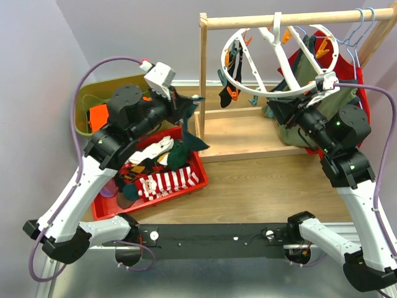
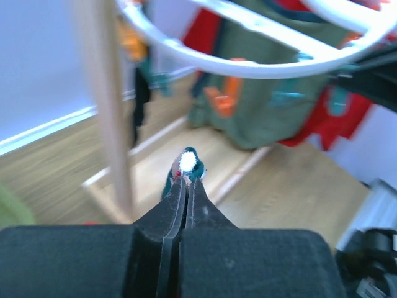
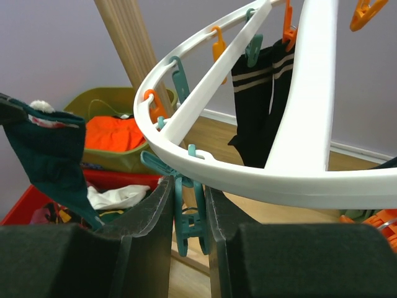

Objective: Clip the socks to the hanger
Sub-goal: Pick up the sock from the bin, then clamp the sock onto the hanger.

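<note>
My left gripper (image 1: 178,104) is shut on a dark green sock (image 1: 191,133), which hangs above the red tray beside the rack's left post. In the left wrist view only the sock's tip (image 2: 189,162) pokes out past the closed gripper (image 2: 188,174). The same sock (image 3: 53,149) shows at the left of the right wrist view. The white ring hanger (image 1: 243,84) hangs from the wooden bar. My right gripper (image 3: 188,186) is shut on a teal clip (image 3: 189,217) dangling under the hanger's rim (image 3: 260,180). A pair of black socks (image 3: 257,105) is clipped to the ring's far side.
A red tray (image 1: 102,210) holds several loose socks, among them a red-and-white striped one (image 1: 167,183). Behind it stands a green bin (image 1: 82,115) with an orange garment (image 1: 98,115). Olive and red shirts (image 1: 313,68) hang on the wooden rack (image 1: 203,81) at the right.
</note>
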You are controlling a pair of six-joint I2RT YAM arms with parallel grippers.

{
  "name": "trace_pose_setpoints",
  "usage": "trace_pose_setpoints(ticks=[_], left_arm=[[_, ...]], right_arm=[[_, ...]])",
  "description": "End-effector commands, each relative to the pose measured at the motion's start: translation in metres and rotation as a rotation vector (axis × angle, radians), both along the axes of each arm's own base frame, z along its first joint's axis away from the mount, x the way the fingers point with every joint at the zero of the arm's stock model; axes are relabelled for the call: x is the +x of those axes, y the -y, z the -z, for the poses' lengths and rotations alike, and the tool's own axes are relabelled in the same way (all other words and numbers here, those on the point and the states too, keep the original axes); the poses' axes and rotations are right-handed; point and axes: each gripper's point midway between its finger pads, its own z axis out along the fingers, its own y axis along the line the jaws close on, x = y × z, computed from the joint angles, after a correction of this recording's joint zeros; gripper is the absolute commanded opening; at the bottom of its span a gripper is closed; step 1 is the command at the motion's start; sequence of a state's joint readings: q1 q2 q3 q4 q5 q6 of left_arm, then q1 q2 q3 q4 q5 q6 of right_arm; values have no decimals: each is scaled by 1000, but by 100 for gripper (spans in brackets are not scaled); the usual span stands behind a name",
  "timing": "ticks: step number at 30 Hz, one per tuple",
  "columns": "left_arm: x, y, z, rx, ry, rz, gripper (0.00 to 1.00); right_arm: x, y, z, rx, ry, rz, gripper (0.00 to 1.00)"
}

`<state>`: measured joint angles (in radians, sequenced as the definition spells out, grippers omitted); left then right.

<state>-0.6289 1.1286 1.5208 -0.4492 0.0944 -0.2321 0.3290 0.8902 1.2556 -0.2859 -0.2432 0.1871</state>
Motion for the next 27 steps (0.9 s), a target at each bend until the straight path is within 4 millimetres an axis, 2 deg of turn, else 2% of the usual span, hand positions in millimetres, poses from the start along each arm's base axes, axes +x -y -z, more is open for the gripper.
trace_pose_setpoints(ticks=[1,2,3,4,5,6,11,17,27], left_arm=[[-29,67,-4,-91,14,269,0],[-30,80,7,-90,-9,295,0],[-38,93,-2,-134,16,338,0],[-44,102,-1,-152,17,383,0],[-45,112,10,-157,1,412,0],[-48,119,2,-192,33,443,0],[-42,148,10,-215,19,487,0],[-38,166,9,-244,20,526,0],[-42,175,-1,-322,18,572,0]], right_arm=[[-10,-9,-10,29,9,-64,15],[-10,-9,-11,32,12,-66,15],[-10,-10,-11,37,10,-69,15],[-11,-11,-12,41,11,-73,15],[-11,-12,-11,44,10,-78,15],[-11,-12,-12,51,12,-80,15],[-12,-17,-12,71,13,-104,15],[-14,-21,-13,88,13,-134,15],[-18,-27,-13,101,26,-175,15]])
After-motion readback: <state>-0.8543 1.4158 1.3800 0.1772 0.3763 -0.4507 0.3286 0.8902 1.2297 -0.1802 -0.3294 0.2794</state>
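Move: The left hand already holds the green sock by its cuff; the teal clip on the hanger's near rim is about 22 cm to its right, 1 cm back and level in height. The white hanger's middle is some 10 cm ahead, 21 cm right and 6 cm up, and the wooden post about 9 cm ahead and 4 cm right. The right hand already has the clip between its fingers, with the sock some 20 cm to its left, straight across and 6 cm lower. The left hand sweeps the sock some 17 cm right towards the teal clip, turning clockwise about 30 degrees. ##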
